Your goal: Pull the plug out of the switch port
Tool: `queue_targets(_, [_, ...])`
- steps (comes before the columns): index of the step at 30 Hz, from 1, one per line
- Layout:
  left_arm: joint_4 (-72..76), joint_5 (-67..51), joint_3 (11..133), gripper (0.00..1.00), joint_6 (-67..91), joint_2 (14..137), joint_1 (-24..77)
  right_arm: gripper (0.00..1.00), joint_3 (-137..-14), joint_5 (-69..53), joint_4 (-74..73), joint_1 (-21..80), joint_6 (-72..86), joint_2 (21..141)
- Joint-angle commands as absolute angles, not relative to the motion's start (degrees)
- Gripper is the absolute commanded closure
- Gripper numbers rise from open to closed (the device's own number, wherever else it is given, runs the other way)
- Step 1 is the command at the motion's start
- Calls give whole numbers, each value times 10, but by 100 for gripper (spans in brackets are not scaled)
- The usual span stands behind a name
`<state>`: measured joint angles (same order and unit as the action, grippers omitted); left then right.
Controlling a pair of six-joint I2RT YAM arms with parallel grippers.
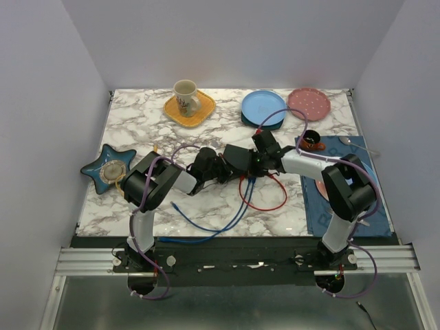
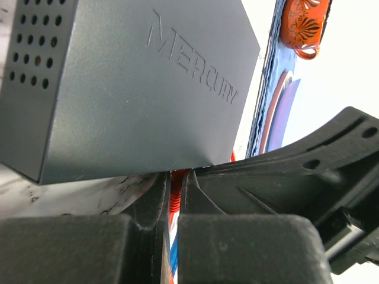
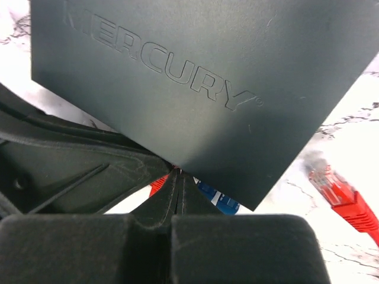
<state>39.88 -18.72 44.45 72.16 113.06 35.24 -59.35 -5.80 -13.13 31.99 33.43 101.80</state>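
The switch is a matte-black box embossed MERCURY, also filling the right wrist view. Its port edge faces away and the port itself is hidden. In the left wrist view my left gripper is shut on the ribbed red plug right at the box's lower edge. My right gripper is shut with nothing between its fingers, tips against the box's edge. A red plug and a blue plug show under that edge. From above, both grippers meet over the box at table centre.
A loose red plug lies on the marble beside the box. Red cable and blue cable loop toward the near edge. Around stand a cup on a yellow plate, blue plate, pink plate, star dish, and an orange cup on a blue mat.
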Motion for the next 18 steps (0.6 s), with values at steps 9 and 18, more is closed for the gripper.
queue_targets(9, [279,-163,367,100,682,1099,352,99,-651,-17,-152,322,338,1058])
queue_targets(18, [191,-132,330,100,651,932,312,99,-596,-38,-109,323,344,927])
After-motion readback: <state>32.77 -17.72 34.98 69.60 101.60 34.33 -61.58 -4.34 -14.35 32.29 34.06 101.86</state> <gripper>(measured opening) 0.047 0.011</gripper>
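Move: The red plug is between the left fingertips, still in the switch's port. The switch's middle lies about 5 cm ahead of the left hand and 1 cm to its left, roughly 1 cm lower. The two blue plugs sit some 3 cm to the left hand's right and 1 cm back; the cable's loose red end is 9 cm right, level with it. From the right fingertips, the held plug is about 2 cm left. The red plug, pinched in the left fingers throughout, is drawn straight out of the port back and to the left, about 5 cm, low over the table and quickening at the end. The right hand's shut tips, close against the plug and the switch's edge at first, dip a little and ease 1 cm forward, then rise just over 1 cm. ##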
